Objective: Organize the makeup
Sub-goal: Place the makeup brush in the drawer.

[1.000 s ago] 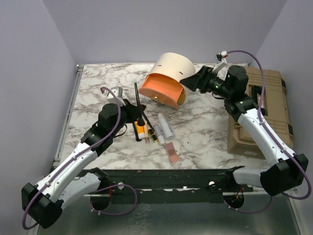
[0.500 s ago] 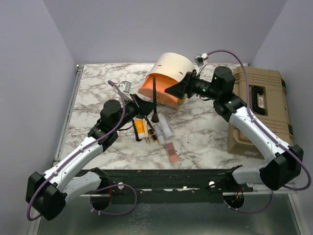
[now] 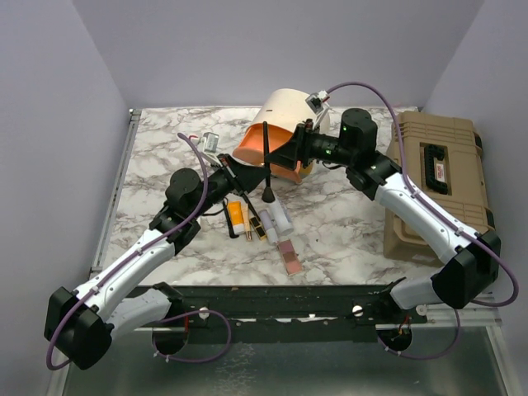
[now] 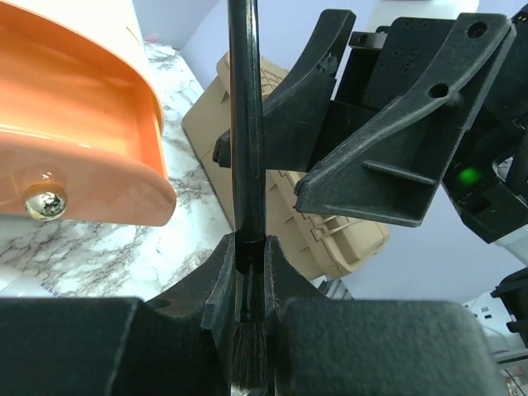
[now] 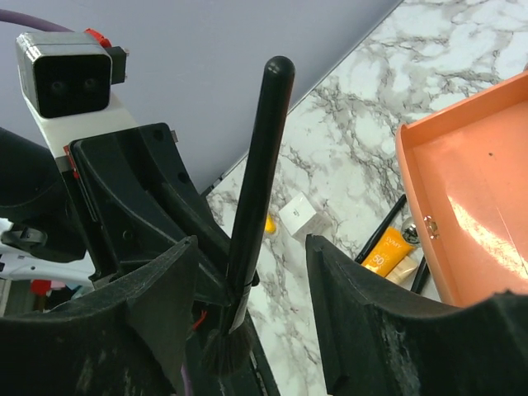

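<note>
My left gripper (image 3: 257,181) is shut on a black makeup brush (image 3: 266,157), gripped just above the bristles with the handle pointing up (image 4: 246,124). In the left wrist view the jaws (image 4: 249,252) pinch the ferrule. My right gripper (image 3: 286,152) is open with the brush handle (image 5: 260,165) between its fingers, closer to the left finger (image 5: 165,305) and not pressed by either. Its own midpoint (image 5: 252,318) lies low on the handle. On the marble lie an orange tube (image 3: 237,216), white tubes (image 3: 276,219), lipsticks (image 3: 256,228) and a pink palette (image 3: 289,257).
The big cream case (image 3: 289,111) with the orange inside (image 3: 256,148) stands upright just behind both grippers. A tan toolbox (image 3: 437,177) stands at the right edge. A small white square compact (image 5: 301,216) sits on the marble beyond the left arm.
My left gripper has carried the brush up and right toward the case. The right gripper has swung left around the handle and its jaws have narrowed.
</note>
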`<state>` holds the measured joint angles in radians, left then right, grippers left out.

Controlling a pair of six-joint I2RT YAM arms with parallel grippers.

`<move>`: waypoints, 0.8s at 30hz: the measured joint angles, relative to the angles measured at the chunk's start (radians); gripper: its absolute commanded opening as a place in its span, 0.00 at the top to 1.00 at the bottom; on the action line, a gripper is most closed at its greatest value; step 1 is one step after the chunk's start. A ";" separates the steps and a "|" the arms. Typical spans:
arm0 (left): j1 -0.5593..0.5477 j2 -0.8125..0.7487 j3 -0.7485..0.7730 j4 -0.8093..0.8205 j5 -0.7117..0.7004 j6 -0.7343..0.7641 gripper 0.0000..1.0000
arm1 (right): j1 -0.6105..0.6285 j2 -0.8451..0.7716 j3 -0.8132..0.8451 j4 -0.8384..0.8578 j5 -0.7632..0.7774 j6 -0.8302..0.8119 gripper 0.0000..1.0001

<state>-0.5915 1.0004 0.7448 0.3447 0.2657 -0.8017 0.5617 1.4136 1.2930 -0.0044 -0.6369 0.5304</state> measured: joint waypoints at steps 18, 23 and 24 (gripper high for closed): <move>0.000 -0.006 -0.026 0.052 0.000 -0.032 1.00 | 0.011 0.033 0.000 0.011 -0.028 0.019 0.64; 0.000 -0.013 -0.040 0.054 -0.002 -0.033 1.00 | 0.015 0.043 0.000 0.014 -0.042 0.028 0.69; 0.000 -0.014 -0.040 0.055 -0.002 -0.033 1.00 | 0.015 0.043 0.000 0.015 -0.042 0.027 0.72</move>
<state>-0.5915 0.9863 0.7044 0.3996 0.2642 -0.8349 0.5770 1.4567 1.2930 0.0109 -0.6792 0.5579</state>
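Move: Leaning up and forward, the makeup brush is pinched near its ferrule by the left hand, its middle some 3 cm ahead of and 3 cm above that hand. From the right hand its middle lies about 2 cm left, 1 cm lower and level fore-and-aft, between the open fingers. The open drawer is roughly 12 cm ahead, 1 cm left and 17 cm below the right hand; the white bottle is 2 cm back, 2 cm right and 22 cm down. Easing about 1 cm left and as much down onto the brush handle, the right hand brings its fingers together around it, from a bit over half open to about a third, tilting and turning only some 5 degrees. The left hand keeps its pinch near the ferrule and stays nearly in place as it presents the handle; whether the right pads already grip can't be told. ##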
